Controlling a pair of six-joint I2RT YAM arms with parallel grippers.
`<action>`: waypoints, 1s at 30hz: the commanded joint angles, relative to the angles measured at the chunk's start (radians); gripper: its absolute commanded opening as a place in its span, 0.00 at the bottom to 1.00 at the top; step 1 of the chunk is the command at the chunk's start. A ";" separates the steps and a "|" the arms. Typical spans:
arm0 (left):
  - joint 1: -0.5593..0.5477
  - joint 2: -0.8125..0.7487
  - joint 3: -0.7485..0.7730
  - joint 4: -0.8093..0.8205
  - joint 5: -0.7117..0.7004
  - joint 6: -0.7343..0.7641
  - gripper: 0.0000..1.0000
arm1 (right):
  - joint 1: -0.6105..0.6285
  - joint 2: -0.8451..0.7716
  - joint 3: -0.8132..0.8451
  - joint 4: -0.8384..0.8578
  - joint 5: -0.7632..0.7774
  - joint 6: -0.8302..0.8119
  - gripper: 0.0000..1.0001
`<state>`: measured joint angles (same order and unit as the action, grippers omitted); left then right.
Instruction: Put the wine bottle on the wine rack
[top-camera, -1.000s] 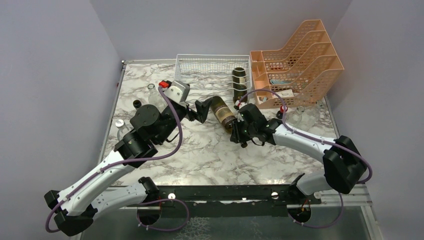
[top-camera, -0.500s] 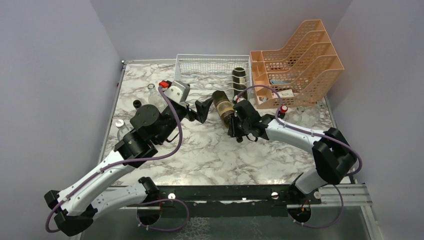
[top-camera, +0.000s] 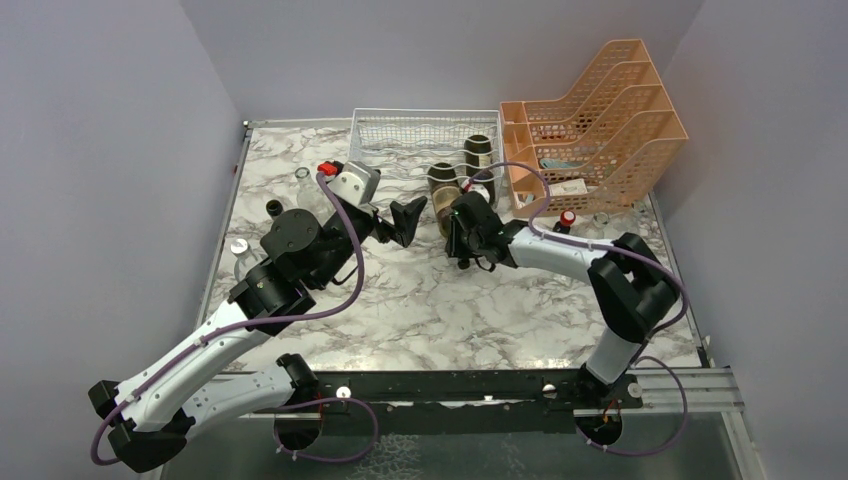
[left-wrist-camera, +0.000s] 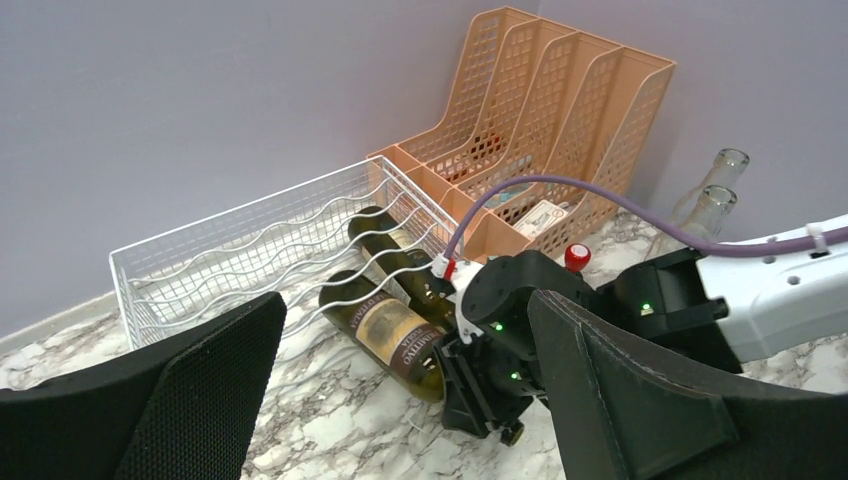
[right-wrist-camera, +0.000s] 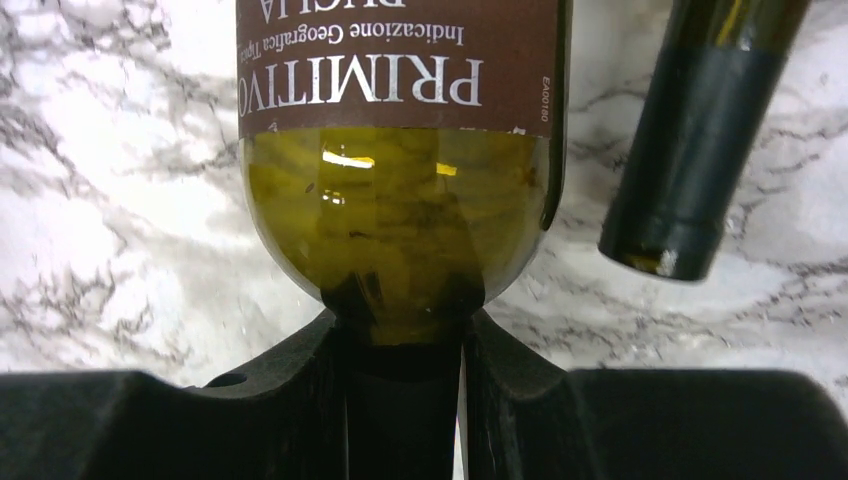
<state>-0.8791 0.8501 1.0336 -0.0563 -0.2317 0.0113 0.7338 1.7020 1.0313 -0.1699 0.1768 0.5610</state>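
Note:
The white wire wine rack (top-camera: 425, 140) stands at the back of the marble table, also seen in the left wrist view as the wine rack (left-wrist-camera: 230, 250). A green wine bottle (top-camera: 441, 190) with a brown label lies on its side, its base end at the rack's front wires. My right gripper (top-camera: 462, 230) is shut on its neck; in the right wrist view the wine bottle (right-wrist-camera: 400, 200) fills the frame above the right gripper (right-wrist-camera: 400, 345). A second dark bottle (top-camera: 479, 155) lies in the rack just right of it. My left gripper (top-camera: 403, 220) hangs open just left, holding nothing.
An orange perforated file tray (top-camera: 590, 130) stands right of the rack. Two clear glass bottles (left-wrist-camera: 715, 190) stand behind the right arm. Several bottles stand at the table's left side. The second bottle's neck (right-wrist-camera: 690, 150) lies close beside the held bottle.
My right gripper has carried the wine bottle back and left towards the rack, turning it in line with the cradles. The left arm has stayed still.

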 joint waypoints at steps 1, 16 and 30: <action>-0.002 -0.017 0.005 -0.015 0.022 -0.015 0.99 | 0.006 0.051 0.095 0.219 0.119 0.024 0.01; -0.002 -0.014 0.022 -0.036 0.033 -0.022 0.99 | -0.021 0.262 0.326 0.159 0.240 0.061 0.01; -0.001 -0.001 0.038 -0.050 0.041 -0.026 0.99 | -0.064 0.385 0.497 0.052 0.203 0.000 0.15</action>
<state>-0.8791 0.8501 1.0340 -0.1074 -0.2119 -0.0021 0.6788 2.0842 1.4559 -0.1642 0.3256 0.5816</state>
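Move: The wine bottle, held by the neck in the right hand with its base already entering the rack, is bound for the slot whose middle lies about 20 cm ahead, 4 cm left and roughly level. The racked bottle lies some 19 cm ahead and 6 cm right; the rack's own middle is about 26 cm ahead, 6 cm left; the orange holder some 27 cm ahead, 34 cm right. From the left hand the slot is roughly 29 cm ahead, 9 cm right, 35 cm down. The bottle, base first, is fed deeper into the rack beneath the upper front wire: the right hand, keeping its pinch on the neck, pushes it forward about 11 cm, easing some 3 cm left early on. Meanwhile the wrist turns about 10 degrees clockwise and tips up slightly, bringing the bottle in alongside the racked bottle. ##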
